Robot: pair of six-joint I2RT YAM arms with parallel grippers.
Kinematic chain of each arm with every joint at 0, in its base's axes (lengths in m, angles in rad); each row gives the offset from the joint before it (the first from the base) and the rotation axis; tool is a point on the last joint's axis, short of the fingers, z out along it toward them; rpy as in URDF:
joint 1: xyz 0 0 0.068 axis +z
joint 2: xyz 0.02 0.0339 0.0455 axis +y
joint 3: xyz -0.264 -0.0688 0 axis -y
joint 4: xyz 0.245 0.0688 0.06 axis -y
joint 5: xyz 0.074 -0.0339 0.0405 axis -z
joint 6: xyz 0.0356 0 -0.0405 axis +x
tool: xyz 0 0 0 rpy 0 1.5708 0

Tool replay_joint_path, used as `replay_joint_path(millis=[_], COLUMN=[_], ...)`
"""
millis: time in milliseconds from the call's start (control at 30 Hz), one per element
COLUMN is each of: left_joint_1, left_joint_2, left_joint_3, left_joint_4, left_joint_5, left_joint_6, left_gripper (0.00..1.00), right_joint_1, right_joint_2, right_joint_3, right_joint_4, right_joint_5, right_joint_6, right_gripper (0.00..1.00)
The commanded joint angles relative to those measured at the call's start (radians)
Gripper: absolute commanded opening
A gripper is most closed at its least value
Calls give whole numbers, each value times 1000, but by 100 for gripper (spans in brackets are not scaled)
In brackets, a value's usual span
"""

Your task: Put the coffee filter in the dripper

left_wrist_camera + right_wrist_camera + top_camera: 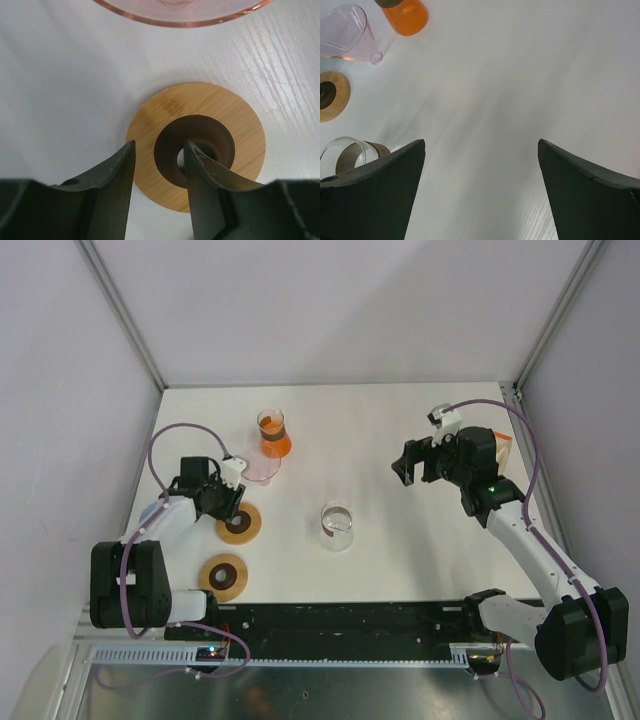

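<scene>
A clear pink cone, the dripper [262, 468] [180, 11] [347, 35], stands on its narrow end at the back left. Just in front of it sits a wooden disc with a dark collar [238, 524] [235, 120]. My left gripper [228, 502] [159, 145] is down on that disc. One finger is in the collar's hole and the other is outside its rim, with a gap left. My right gripper [412, 466] [481, 145] hangs wide open over bare table, holding nothing. A tan and white thing [503, 444] shows behind the right arm. I cannot tell whether it is the coffee filter.
An orange vessel with a dark neck [274, 435] [406, 16] stands behind the cone. A second wooden disc [222, 576] lies near the front left. A clear glass with a brown band [337, 525] [350, 155] stands mid-table. Walls enclose three sides of the table.
</scene>
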Motion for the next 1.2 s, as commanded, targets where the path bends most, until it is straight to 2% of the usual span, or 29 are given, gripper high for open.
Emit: replay_joint_path(millis=[0,433,633,833,1067,1167], left_joint_1=[-7,-7,-7,-36,-39,-39], left_joint_2=[0,-93,-36,15,-9,3], left_joint_3=[-28,-37,-31,-45,-81,-96], left_joint_4=[26,-57,-48,15,34,33], left_joint_5=[-14,-11,-21,-126,-127,-131], left_joint_6=[38,80,67,48,67,74], left_gripper=[47,47,45,40,25,7], right_joint_1=[-7,-17,-22,-30,-37,-39], right_joint_2=[6,13,15,3,6,5], right_joint_3=[37,38,38,37,38,38], right_joint_4=[18,22,28,25,36,41], right_joint_5=[-20,-31,-42,-46,-62,-68], right_joint_6=[-11,-6,-1,0,9,13], right_gripper=[99,99,99,99,99,99])
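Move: The wooden ring with the dark sleeve lies just under my left hand, its middle about 2 cm back, 2 cm to the right and 2 cm below. The pink cone stands some 11 cm ahead and 6 cm right of that hand, the clear glass about 23 cm right and 4 cm back, and a second wooden ring about 14 cm back and 2 cm left. From my idle right hand the first ring is some 41 cm left, 6 cm back and 20 cm down. I draw my half-open left fingers back about 2 cm over the wooden ring, then lower them some 1.5 cm while easing slightly forward again, the hand tilting only about 5 degrees. Down at the left part of the dark sleeve, one tip inside its opening, I close the fingers most of the way and begin to pinch the sleeve's wall. ##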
